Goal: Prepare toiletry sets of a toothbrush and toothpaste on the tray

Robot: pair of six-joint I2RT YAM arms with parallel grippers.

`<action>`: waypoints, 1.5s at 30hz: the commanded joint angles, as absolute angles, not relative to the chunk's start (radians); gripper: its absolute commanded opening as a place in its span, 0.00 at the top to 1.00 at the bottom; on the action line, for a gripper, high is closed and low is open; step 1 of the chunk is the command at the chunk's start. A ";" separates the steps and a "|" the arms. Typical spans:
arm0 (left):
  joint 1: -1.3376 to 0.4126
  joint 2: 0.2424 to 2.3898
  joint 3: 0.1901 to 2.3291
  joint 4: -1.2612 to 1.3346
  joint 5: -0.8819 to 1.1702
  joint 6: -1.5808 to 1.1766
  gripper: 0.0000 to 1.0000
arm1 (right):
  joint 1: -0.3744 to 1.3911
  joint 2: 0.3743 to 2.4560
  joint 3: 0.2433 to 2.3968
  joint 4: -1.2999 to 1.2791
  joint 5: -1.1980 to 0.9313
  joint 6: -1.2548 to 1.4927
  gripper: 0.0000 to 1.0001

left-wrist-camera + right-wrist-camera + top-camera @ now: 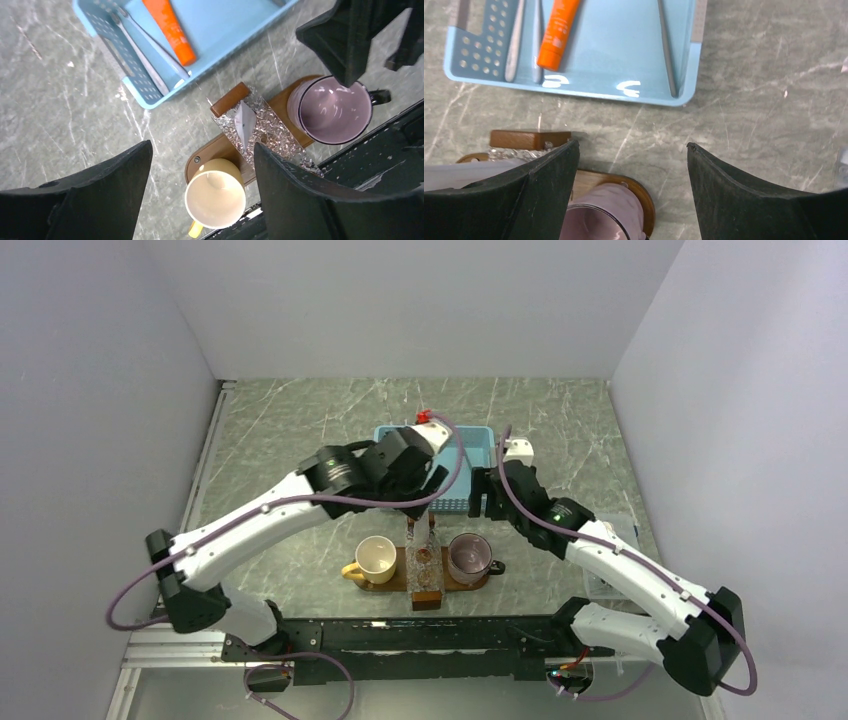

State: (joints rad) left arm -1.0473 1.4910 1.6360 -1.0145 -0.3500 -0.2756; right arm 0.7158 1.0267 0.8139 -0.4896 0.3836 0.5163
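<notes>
The dark-brown wooden tray (395, 583) lies near the arms and carries a yellow cup (377, 557), a purple cup (469, 557) and a clear box (425, 575) between them. Pale-blue toothbrushes (154, 42) and an orange toothpaste tube (170, 30) lie in the light-blue basket (478, 445). They also show in the right wrist view, toothbrushes (515, 45) beside the tube (558, 32). My left gripper (201, 146) is open and empty above the tray's middle. My right gripper (632, 146) is open and empty over the table between the basket (574, 90) and the purple cup (599, 215).
The clear box (255, 127) has a wooden block at one end and a white flat item inside. One more toothbrush (666, 50) lies along the basket's right wall. Grey walls stand close on both sides. My right gripper's fingers (360, 35) hang over the table between the basket and the purple cup (332, 110).
</notes>
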 commanded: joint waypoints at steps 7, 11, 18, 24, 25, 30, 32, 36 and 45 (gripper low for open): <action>-1.042 1.167 1.464 -0.851 -0.463 -0.233 0.13 | 0.714 1.152 1.043 -0.468 0.384 0.447 0.19; -1.042 1.075 1.397 -0.844 -0.483 -0.232 0.04 | 0.714 1.229 1.120 -0.452 0.374 0.422 0.19; -1.042 0.932 1.247 -0.838 -0.512 -0.258 0.01 | 0.711 1.396 1.248 -0.471 0.362 0.393 0.19; -1.042 0.787 1.109 -0.822 -0.522 -0.280 0.01 | 0.694 1.517 1.324 -0.487 0.352 0.388 0.21; -1.042 0.764 1.085 -0.818 -0.520 -0.282 0.01 | 0.691 1.541 1.335 -0.489 0.350 0.388 0.22; -1.042 0.656 0.984 -0.785 -0.472 -0.280 0.01 | 0.677 1.627 1.390 -0.512 0.354 0.390 0.26; -1.042 0.634 0.953 -0.781 -0.452 -0.281 0.01 | 0.663 1.655 1.403 -0.518 0.362 0.386 0.30; -1.042 0.613 0.913 -0.784 -0.436 -0.285 0.01 | 0.619 1.713 1.430 -0.527 0.339 0.370 0.41; -1.042 0.606 0.881 -0.786 -0.465 -0.277 0.01 | 0.529 1.875 1.521 -0.560 0.279 0.325 0.50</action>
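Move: The gray toothbrush in the blue basket lies about 19 cm ahead of the right hand, 3 cm to its left and some 14 cm below. In the basket, the orange toothpaste is about 17 cm ahead and 16 cm left of that hand; the purple mug sits roughly 6 cm back and 5 cm left. From the left hand, the toothbrush is about 23 cm ahead, 12 cm right and 24 cm down; the yellow mug stands 3 cm back, 8 cm left. Forward in an arc, the right hand travels some 15 cm and about 5 cm left towards the gray toothbrush, first rising about 5 cm, then sinking roughly 9 into place over the basket, fingers tipping down and narrowing to about half open. Meanwhile the empty left hand rises, withdraws leftward over the yellow mug and back from the rack, then sinks, opening fully. ##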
